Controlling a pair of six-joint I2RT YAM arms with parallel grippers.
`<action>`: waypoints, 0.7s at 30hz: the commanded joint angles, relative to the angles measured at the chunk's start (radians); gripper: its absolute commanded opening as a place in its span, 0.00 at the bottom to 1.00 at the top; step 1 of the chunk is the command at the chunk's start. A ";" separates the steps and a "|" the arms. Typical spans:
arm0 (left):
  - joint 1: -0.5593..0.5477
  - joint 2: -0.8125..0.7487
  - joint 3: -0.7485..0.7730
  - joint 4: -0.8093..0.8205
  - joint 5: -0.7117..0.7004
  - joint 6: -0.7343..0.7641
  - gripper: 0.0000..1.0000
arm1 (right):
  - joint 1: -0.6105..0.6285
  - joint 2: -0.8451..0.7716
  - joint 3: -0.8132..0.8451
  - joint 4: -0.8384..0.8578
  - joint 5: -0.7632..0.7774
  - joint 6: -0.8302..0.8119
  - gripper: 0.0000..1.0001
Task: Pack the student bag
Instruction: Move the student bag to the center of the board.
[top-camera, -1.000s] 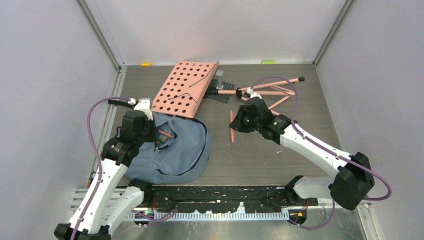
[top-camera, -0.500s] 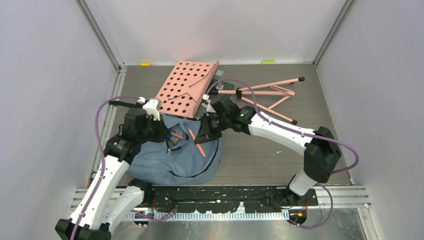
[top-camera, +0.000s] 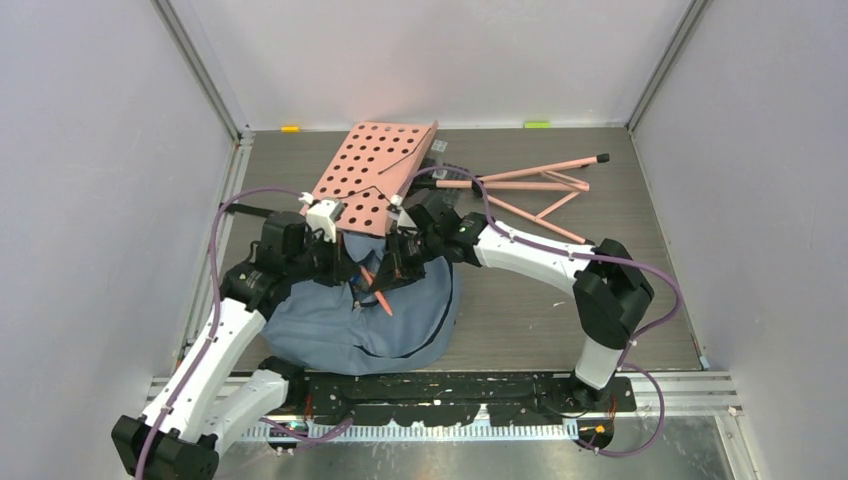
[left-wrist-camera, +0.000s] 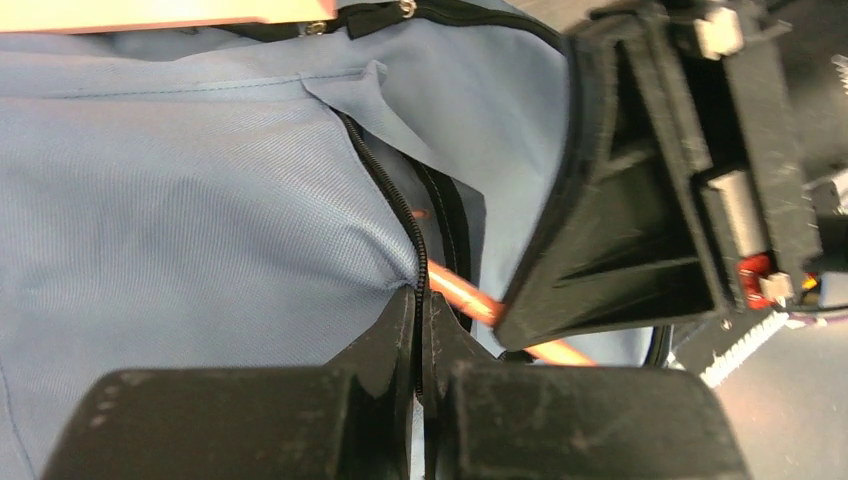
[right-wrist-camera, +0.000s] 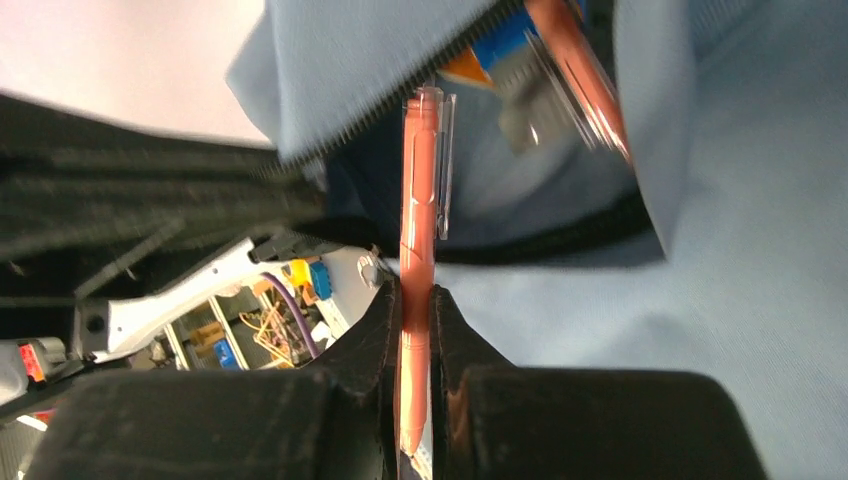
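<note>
The student bag (top-camera: 340, 325), soft blue-grey with black zipper trim, lies in front of the left arm. My left gripper (top-camera: 348, 272) (left-wrist-camera: 420, 300) is shut on the zipper edge (left-wrist-camera: 400, 215) of the bag's opening and holds it up. My right gripper (top-camera: 392, 270) (right-wrist-camera: 415, 300) is shut on an orange-pink pen (top-camera: 381, 299) (right-wrist-camera: 420, 190). It holds the pen right at the opening, with the capped end pointing into the dark inside. Another pen (right-wrist-camera: 578, 75) and something blue and orange (right-wrist-camera: 488, 45) lie inside the bag. The two grippers are almost touching.
A pink perforated board (top-camera: 375, 175) leans just behind the bag. Pink rods of a folding stand (top-camera: 540, 185) lie at the back right, beside a small black plate (top-camera: 445, 175). Grey walls close in the table on three sides.
My right arm has swung left from the middle of the table, carrying the pen over to the bag's opening. The left gripper has drawn the bag's edge up and to the right.
</note>
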 joint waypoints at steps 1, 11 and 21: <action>-0.066 0.008 0.010 0.135 0.173 -0.017 0.00 | 0.004 0.015 0.018 0.121 -0.022 0.076 0.01; -0.161 0.004 -0.045 0.161 0.126 -0.173 0.00 | -0.013 -0.024 -0.144 0.327 0.107 0.213 0.01; -0.195 -0.033 -0.119 0.188 0.091 -0.249 0.00 | -0.021 -0.044 -0.214 0.448 0.246 0.291 0.01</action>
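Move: My left fingers pinch the student bag's zipped edge; the board's centre, where the bag is bound, is some 19 cm to their right, 7 cm ahead and 12 cm below. The pink panel's middle is about 21 cm ahead of my left hand, 4 cm right and 8 cm lower. From my right hand, holding the orange pen, the bag's opening lies about 4 cm left, 1 cm ahead and 4 cm down. Keeping the zipped edge pinched, my left hand drags the bag about 5 cm to the right while easing back, then sinks slightly. My right hand keeps hold of the orange pen, edges left, then dips about 4 cm and reaches forward some 3 cm into the bag's opening, swinging clockwise about 15 degrees. ##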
